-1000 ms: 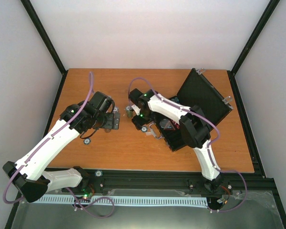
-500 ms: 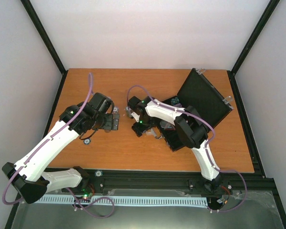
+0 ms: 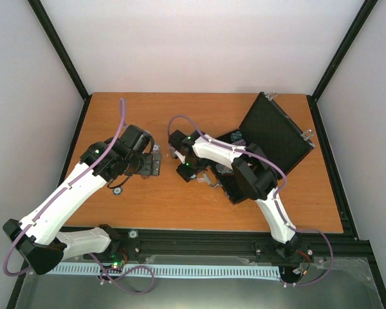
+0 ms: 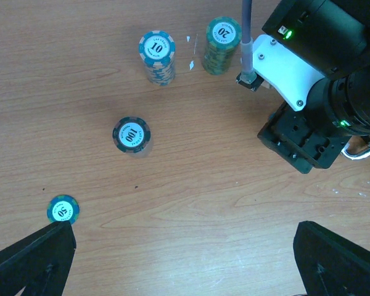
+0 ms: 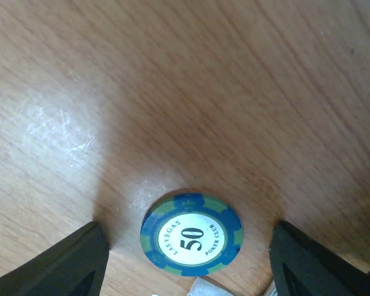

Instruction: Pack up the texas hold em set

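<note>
The black case (image 3: 273,132) lies open at the right, its lid tilted back and its base largely hidden under my right arm. My right gripper (image 3: 183,170) is low over the table just left of the case. In the right wrist view its fingers (image 5: 61,265) stand open on either side of a blue-green "50" chip (image 5: 191,233) and do not touch it. My left gripper (image 4: 185,271) is open over bare wood. Ahead of it stand a "10" chip stack (image 4: 156,57), a "20" stack (image 4: 222,37), a "100" chip (image 4: 131,134) and a single "50" chip (image 4: 63,209).
A small round disc (image 3: 118,190) lies on the table under my left forearm. The black body of the right gripper (image 4: 308,142) fills the right side of the left wrist view. Black frame rails (image 3: 64,64) and white walls enclose the wooden table (image 3: 141,206).
My right gripper has moved down toward the table. The left arm has not moved.
</note>
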You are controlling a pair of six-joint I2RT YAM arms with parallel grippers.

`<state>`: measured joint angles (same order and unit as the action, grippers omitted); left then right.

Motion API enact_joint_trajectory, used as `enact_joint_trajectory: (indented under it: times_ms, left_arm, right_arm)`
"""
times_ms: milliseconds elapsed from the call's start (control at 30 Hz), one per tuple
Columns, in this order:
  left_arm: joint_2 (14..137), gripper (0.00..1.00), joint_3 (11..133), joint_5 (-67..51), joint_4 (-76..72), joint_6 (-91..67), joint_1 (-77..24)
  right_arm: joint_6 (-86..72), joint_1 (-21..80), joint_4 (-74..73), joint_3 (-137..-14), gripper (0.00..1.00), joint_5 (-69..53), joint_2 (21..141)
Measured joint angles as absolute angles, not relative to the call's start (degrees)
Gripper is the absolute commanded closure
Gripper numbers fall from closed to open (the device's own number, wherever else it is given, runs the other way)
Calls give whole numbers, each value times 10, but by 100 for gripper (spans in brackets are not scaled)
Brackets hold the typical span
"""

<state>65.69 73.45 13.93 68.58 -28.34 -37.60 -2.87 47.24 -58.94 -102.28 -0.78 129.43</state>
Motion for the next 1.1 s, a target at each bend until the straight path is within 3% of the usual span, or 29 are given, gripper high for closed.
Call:
enact_joint_trajectory:
  times_ms: [533,1100]
  left_arm:
    - [657,0,734,140,686,-283,-376]
    - [656,0,732,140,686,-282,-376]
  right_arm:
    - [-39,472,-535,-973,72,-6,1267]
    - [-41,473,-588,-1026,75,-8,1267]
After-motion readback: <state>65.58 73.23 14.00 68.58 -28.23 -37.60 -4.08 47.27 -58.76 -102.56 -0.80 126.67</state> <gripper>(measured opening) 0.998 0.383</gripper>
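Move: A blue-and-green 50 chip lies flat on the table right between the right hand's open fingertips, about 1 cm below the hand point. The case's chrome handle is some 7 cm to that hand's right and 2 cm back. The green 20 stack stands roughly 8 cm ahead and 6 cm left, the blue 10 stack about 8 cm ahead and 11 cm left. From the left hand, the 50 chip is some 7 cm ahead, 11 cm right and 23 cm below. The right fingertips close from both sides and pinch the 50 chip by its rim, the hand staying low over the table with hardly any tilt. With the grip held, the hand then goes up, slowly at first and then quicker, about 2 cm in all, fingers still pointing down. ##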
